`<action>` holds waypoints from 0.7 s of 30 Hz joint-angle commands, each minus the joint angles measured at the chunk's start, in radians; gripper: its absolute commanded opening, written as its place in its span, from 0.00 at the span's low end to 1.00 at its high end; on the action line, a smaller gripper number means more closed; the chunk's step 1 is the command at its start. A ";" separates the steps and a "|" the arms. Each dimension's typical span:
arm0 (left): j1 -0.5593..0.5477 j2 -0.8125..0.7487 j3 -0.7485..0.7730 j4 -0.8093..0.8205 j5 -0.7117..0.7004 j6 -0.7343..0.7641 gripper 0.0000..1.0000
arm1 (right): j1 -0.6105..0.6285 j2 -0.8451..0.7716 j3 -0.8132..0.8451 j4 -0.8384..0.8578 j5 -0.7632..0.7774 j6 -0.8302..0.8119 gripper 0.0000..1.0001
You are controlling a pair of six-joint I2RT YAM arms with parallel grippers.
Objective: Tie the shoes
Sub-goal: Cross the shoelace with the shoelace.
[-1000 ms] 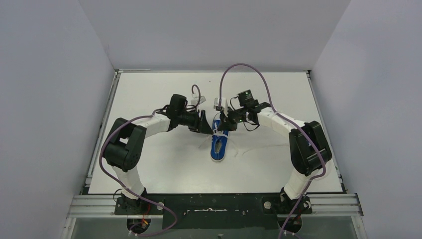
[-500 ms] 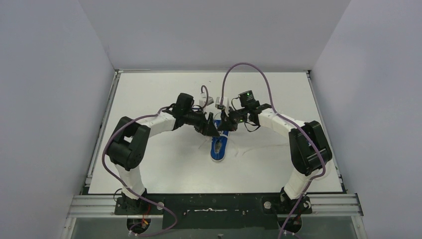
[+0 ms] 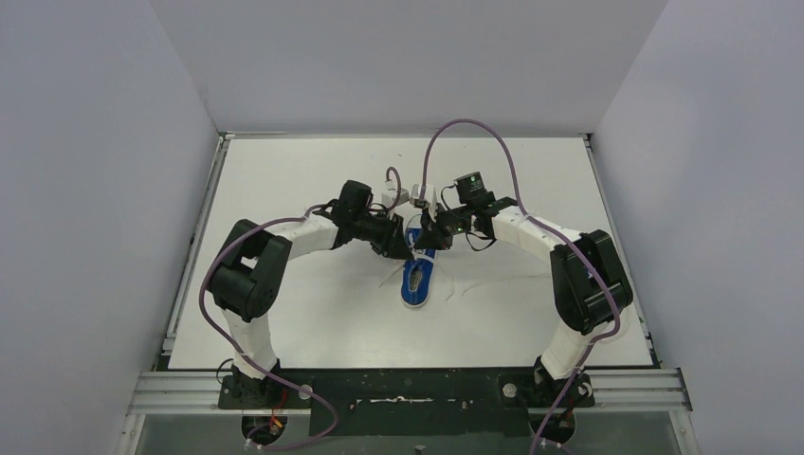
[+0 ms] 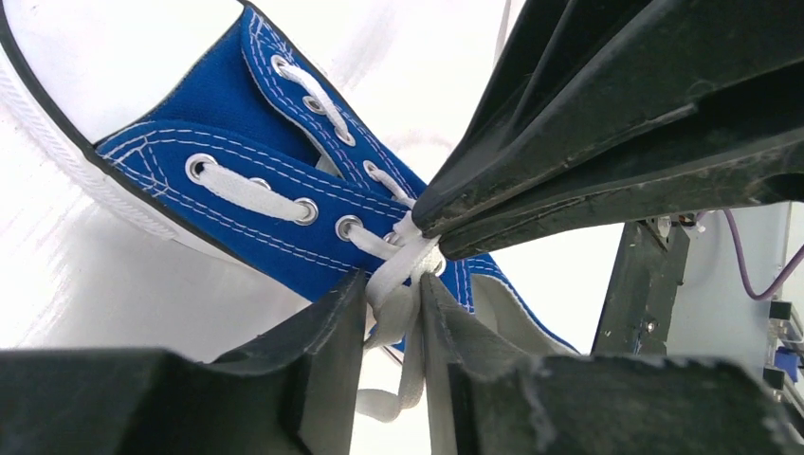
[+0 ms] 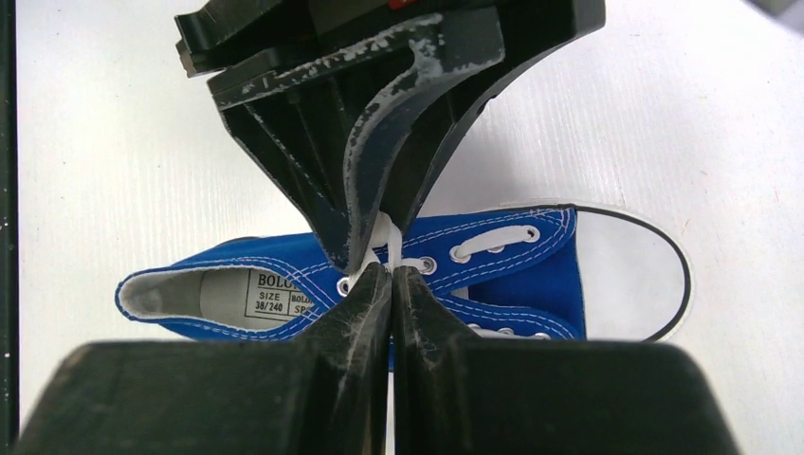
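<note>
A blue shoe with a white toe cap lies mid-table, toe toward the back wall. Both grippers meet over its upper eyelets. In the left wrist view my left gripper is closing on a bunch of white lace, which hangs down between its fingers. My right gripper is shut, pinching the lace just above the eyelets. Its dark fingers come in from the upper right of the left wrist view. The shoe's blue canvas and size label show under the right gripper. From above, the left gripper nearly touches the right gripper.
The white table has grey walls on three sides and a metal rail along its near edge. Purple cables arch over the arms. A loose lace end lies on the table right of the shoe.
My left gripper has moved a little right and is closing round the lace. The right gripper has stayed shut in place.
</note>
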 commanded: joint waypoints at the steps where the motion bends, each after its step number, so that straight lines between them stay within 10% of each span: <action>1: -0.005 -0.001 0.040 0.016 0.008 0.024 0.21 | 0.001 -0.052 0.009 0.037 -0.027 -0.008 0.00; 5: -0.004 -0.013 0.035 0.018 0.012 0.021 0.01 | -0.001 -0.052 0.007 0.033 -0.028 -0.002 0.00; 21: 0.080 0.064 -0.128 0.731 0.106 -0.598 0.00 | 0.042 -0.140 -0.173 0.253 0.029 0.280 0.00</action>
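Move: The lace strand the left hand is after already hangs between its part-open fingertips, right at the hand point. The blue shoe's middle lies about 5 cm below and 1 cm ahead of it, and one loose lace end rests some 6 cm to its left, 5 cm back. From the right hand, which already holds lace, that strand is about 1 cm back and 1 cm below; the shoe's opening is roughly 7 cm straight back and 6 cm down. The left fingers shut on the strand over the upper eyelets and keep it pinched, then draw it up about 2 cm and forward 1.5 cm, the fingertips tipping upward some 15 degrees. The right hand, still gripping its lace, waits for the pinch and then pulls back about 2 cm towards the shoe's opening. ##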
